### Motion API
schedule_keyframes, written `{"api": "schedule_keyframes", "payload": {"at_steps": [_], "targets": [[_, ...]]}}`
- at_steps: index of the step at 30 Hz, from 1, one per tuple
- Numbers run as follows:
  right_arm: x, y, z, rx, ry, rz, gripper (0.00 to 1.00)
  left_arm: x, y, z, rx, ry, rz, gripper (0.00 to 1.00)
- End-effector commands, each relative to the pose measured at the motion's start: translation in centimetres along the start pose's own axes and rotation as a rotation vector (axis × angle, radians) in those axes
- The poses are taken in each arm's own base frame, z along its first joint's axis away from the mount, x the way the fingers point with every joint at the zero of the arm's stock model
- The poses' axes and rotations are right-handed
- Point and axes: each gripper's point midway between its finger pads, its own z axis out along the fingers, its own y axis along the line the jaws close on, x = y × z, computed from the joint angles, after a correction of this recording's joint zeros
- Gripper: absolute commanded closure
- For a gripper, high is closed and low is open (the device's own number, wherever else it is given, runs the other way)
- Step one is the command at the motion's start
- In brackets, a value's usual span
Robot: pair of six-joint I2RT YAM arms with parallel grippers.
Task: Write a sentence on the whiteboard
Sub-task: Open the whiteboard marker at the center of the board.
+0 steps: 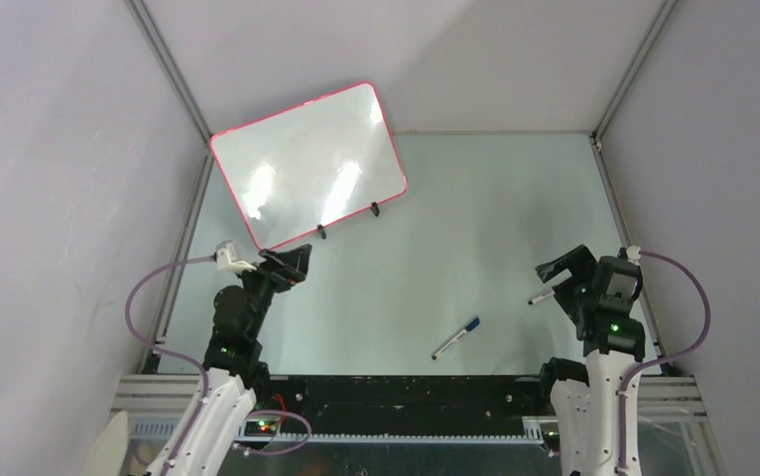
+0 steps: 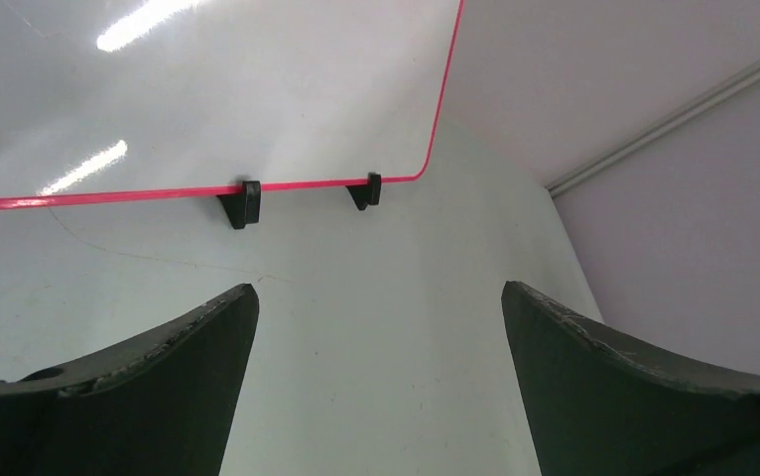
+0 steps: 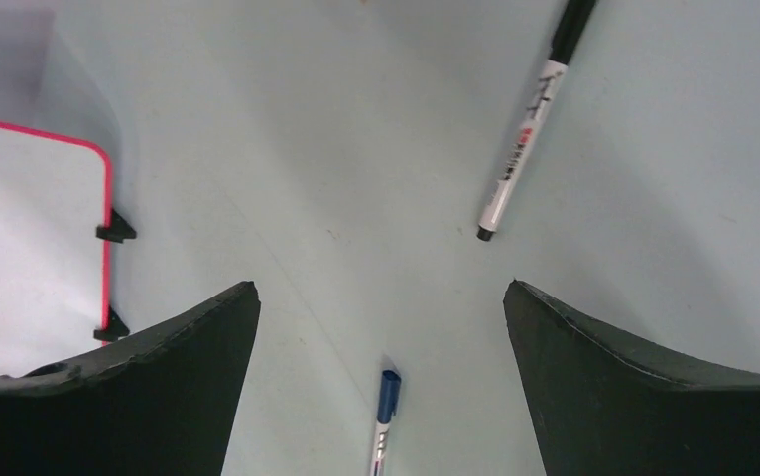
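The whiteboard [image 1: 307,164] stands tilted at the back left on two black clip feet [image 1: 322,233]. It has a red-pink rim, and its glossy face shows only light reflections; no sentence is in view. My left gripper [image 1: 292,263] hovers open just in front of its lower edge; the left wrist view shows the whiteboard [image 2: 207,89] beyond the empty left gripper [image 2: 379,288]. A blue-capped marker [image 1: 455,338] lies on the table near the middle front. My right gripper [image 1: 565,270] is open and empty, with a black-capped marker [image 1: 541,296] beside it. The right wrist view shows the blue-capped marker [image 3: 384,416] below the right gripper [image 3: 379,286].
In the right wrist view the black-capped marker [image 3: 530,129] lies ahead to the right and the whiteboard [image 3: 19,248] far to the left. Grey walls and aluminium rails [image 1: 173,79] close the table in on three sides. Pink cables [image 1: 148,297] loop beside each arm.
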Motion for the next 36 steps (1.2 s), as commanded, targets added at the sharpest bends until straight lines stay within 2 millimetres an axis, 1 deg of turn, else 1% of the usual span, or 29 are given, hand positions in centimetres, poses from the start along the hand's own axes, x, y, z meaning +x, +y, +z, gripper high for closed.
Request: {"api": "schedule_keyframes", "payload": {"at_steps": [1,2,5,6,9,10,11,12,13,14,15,16,17,18,19,20,21,22,25,27,28,29,30,31,32,33,34,35,36], "targets": [[-1.0,-0.3,-0.8,0.058,-0.024,0.026,0.04,-0.5,-2.0,0.3,0.077,0.015,0.035,0.01],[-0.7,-1.0,-0.8,0.098,-0.015,0.038,0.05,-0.3,-2.2,0.4,0.093,0.023,0.038,0.01],[-0.5,-1.2,-0.7,0.126,0.006,0.053,0.07,0.8,-3.2,0.5,0.162,0.080,0.058,0.01],[-0.3,-1.2,-0.6,0.131,0.009,0.044,0.08,0.9,-3.7,0.6,0.185,0.082,0.071,0.01],[-0.2,-1.2,-0.4,0.161,0.003,0.037,0.09,2.0,-3.6,0.9,0.160,0.125,0.090,0.01],[0.4,-0.6,-0.3,0.146,0.022,0.015,0.10,2.2,-4.3,0.9,0.178,0.135,0.108,0.01],[0.6,-0.5,-0.3,0.157,0.027,0.021,0.10,2.5,-4.1,1.0,0.165,0.145,0.117,0.00],[1.6,0.3,-0.4,0.138,0.058,-0.011,0.10,2.8,-4.7,0.9,0.181,0.155,0.133,0.01],[1.8,0.3,-0.4,0.164,0.059,0.002,0.12,3.0,-5.2,0.8,0.195,0.160,0.141,0.01],[2.8,1.3,-0.7,0.144,0.083,-0.032,0.12,3.0,-5.5,0.7,0.209,0.159,0.158,0.01],[3.0,0.9,-0.8,0.189,0.073,-0.009,0.12,3.3,-6.1,0.5,0.233,0.163,0.167,0.01],[4.2,1.9,-1.2,0.161,0.100,-0.052,0.13,3.3,-6.2,0.4,0.238,0.159,0.183,0.01],[5.4,2.1,-1.5,0.176,0.115,-0.068,0.14,3.4,-6.5,0.2,0.253,0.162,0.189,0.01],[5.9,2.4,-1.7,0.177,0.121,-0.071,0.14,3.4,-6.7,0.2,0.261,0.161,0.201,0.01],[7.4,2.7,-2.0,0.183,0.148,-0.081,0.14,3.6,-6.9,0.0,0.272,0.164,0.205,0.00],[8.0,3.0,-2.1,0.183,0.161,-0.086,0.15,3.6,-7.0,0.0,0.278,0.166,0.208,0.01],[9.4,3.0,-2.4,0.200,0.187,-0.094,0.16,3.7,-7.1,-0.1,0.283,0.169,0.208,0.01],[10.2,3.1,-2.3,0.225,0.197,-0.069,0.16,3.8,-7.2,-0.1,0.288,0.172,0.209,0.01],[13.3,3.7,-3.1,0.224,0.257,-0.117,0.17,3.7,-7.5,-0.2,0.297,0.172,0.205,0.01],[14.9,4.3,-3.4,0.229,0.277,-0.134,0.19,3.6,-7.6,-0.3,0.300,0.169,0.204,0.00],[15.6,4.1,-3.2,0.258,0.282,-0.136,0.20,3.5,-7.6,-0.4,0.301,0.164,0.204,0.01],[16.3,4.4,-3.5,0.255,0.298,-0.153,0.21,3.4,-7.6,-0.4,0.298,0.159,0.205,0.00],[17.4,4.2,-3.4,0.282,0.317,-0.170,0.23,3.4,-7.6,-0.5,0.298,0.158,0.206,0.01],[17.9,4.3,-3.4,0.289,0.329,-0.174,0.24,3.3,-7.5,-0.5,0.293,0.154,0.207,0.01],[19.1,4.1,-3.2,0.312,0.360,-0.189,0.29,3.2,-7.5,-0.5,0.293,0.149,0.208,0.01],[19.9,3.7,-3.0,0.340,0.378,-0.205,0.31,3.1,-7.4,-0.6,0.290,0.144,0.209,0.01],[20.6,4.0,-2.9,0.332,0.397,-0.207,0.33,3.0,-7.4,-0.6,0.289,0.141,0.208,0.01],[21.0,3.7,-2.5,0.352,0.398,-0.221,0.33,3.0,-7.5,-0.6,0.290,0.139,0.209,0.01],[21.3,3.9,-2.3,0.347,0.400,-0.221,0.35,2.9,-7.5,-0.7,0.291,0.136,0.208,0.01]]}}
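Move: Between the two arms, the blue-capped marker lies on the table about 18 cm to the right hand's left, 9 cm back and 13 cm below it. The black-capped marker is roughly 4 cm to the right hand's right, 2 cm ahead and as far below; the table's near edge runs some 8 cm behind the blue-capped marker. From the left hand the blue-capped marker is about 32 cm right, 12 cm back and 16 cm below. Sweeping left some 17 cm while drawing back and sinking 7 to 8 cm, the right hand comes in over the blue-capped marker, touching nothing; its fingers tip about 30 degrees further down and close from wide open to about two-thirds. The left hand, still wide open, swings about 7 cm right and 2 cm back, turning some 20 degrees clockwise, dipping about 2 cm and rising again. ##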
